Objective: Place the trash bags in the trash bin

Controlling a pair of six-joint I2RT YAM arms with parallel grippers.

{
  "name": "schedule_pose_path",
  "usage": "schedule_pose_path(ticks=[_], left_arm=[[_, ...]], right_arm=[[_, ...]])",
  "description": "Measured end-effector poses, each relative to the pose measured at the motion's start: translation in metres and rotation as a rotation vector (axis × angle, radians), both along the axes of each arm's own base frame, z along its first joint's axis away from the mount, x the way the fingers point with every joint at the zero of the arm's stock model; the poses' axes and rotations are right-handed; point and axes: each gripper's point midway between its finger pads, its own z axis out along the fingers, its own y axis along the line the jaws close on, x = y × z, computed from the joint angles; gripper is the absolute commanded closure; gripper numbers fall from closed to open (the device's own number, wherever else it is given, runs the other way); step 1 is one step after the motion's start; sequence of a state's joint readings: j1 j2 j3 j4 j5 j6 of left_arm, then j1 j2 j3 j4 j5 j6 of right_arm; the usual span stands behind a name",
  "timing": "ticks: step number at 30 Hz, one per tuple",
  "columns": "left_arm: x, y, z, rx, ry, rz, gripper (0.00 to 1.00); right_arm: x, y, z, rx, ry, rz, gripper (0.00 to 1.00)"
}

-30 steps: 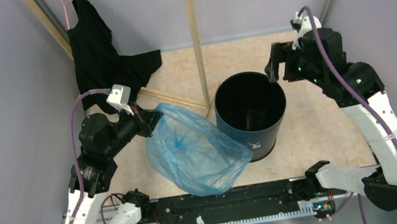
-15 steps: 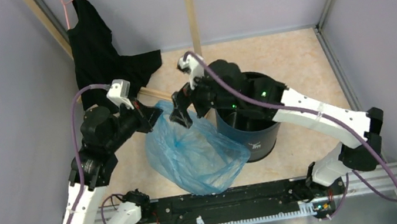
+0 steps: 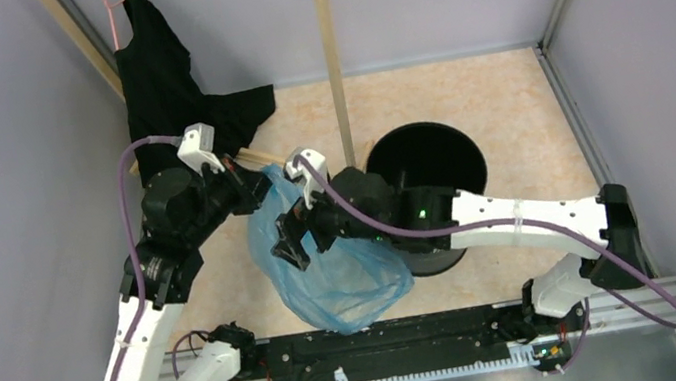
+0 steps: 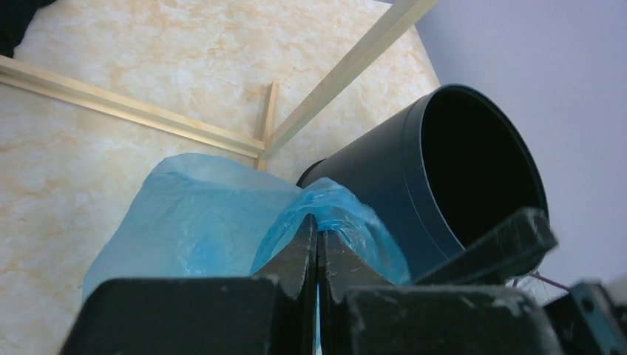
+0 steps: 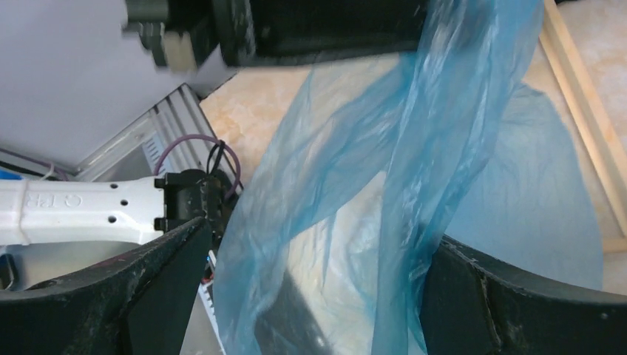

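The trash bag (image 3: 347, 280), thin wrinkly light-blue plastic, hangs from its top edge down to the floor left of the trash bin (image 3: 449, 149). My left gripper (image 3: 259, 185) is shut on that top edge; in the left wrist view the fingertips (image 4: 316, 231) pinch a fold of the bag (image 4: 200, 222), with the bin (image 4: 414, 177) lying beyond. My right gripper (image 3: 286, 249) is open beside the bag's left side. In the right wrist view the bag (image 5: 340, 207) hangs between its wide-apart fingers (image 5: 510, 296), untouched by the pads. The right arm crosses over the bin's near rim.
A black garment (image 3: 163, 95) hangs on a wooden rack whose post (image 3: 333, 70) stands just left of the bin and whose base bar (image 4: 133, 111) lies on the floor. A black rail (image 3: 387, 340) runs along the near edge. Grey walls close in on three sides.
The right arm swung from the far right across the bin to the bag, then lower, its jaws opening wide around the hanging plastic. The left gripper kept its hold and barely moved.
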State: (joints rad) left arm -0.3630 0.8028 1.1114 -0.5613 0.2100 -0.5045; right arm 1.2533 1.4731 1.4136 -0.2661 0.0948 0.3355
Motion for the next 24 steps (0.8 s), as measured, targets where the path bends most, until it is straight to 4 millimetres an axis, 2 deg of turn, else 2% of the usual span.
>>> schedule_pose_path(ticks=[4,9,13,19,24], left_arm=[[0.004,0.002,0.0,-0.016,0.016,0.032,1.0],[0.006,0.0,0.007,-0.059,0.011,0.039,1.0],[0.006,-0.003,0.011,-0.092,0.014,0.038,1.0],[0.009,-0.006,0.01,-0.134,0.031,0.049,1.0],[0.01,-0.007,0.01,-0.151,0.037,0.049,1.0]], right_arm=[[-0.008,0.003,-0.016,-0.016,-0.004,-0.106,0.01],[-0.002,0.009,-0.038,-0.045,-0.038,-0.293,0.01],[0.001,0.013,-0.05,-0.062,-0.065,-0.368,0.01],[0.014,0.016,-0.053,-0.039,-0.097,-0.459,0.01],[0.017,0.035,-0.059,-0.014,-0.154,-0.458,0.02]])
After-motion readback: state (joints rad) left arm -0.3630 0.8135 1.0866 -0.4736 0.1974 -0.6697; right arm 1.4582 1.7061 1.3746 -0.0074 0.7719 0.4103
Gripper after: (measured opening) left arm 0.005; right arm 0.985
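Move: The trash bag hangs from the left gripper's shut fingers, its middle some 5 cm back, 7 cm to their right and 17 cm below. From the right gripper the bag's middle is about 4 cm ahead, 6 cm right and 14 cm down. The trash bin's middle stands roughly 8 cm ahead and 22 cm right of the right gripper, 17 cm below; the rack post is around 20 cm ahead of that gripper, 12 cm right and 3 cm lower. Lower the right gripper about 6 cm along the hanging trash bag, fingers kept wide open with the film between them, then ease it left and slightly forward, swinging the fingers some 25 degrees clockwise to point more forward. Keep the left gripper's pinch on the bag nearly in place, rolling it a little so its left side dips. ##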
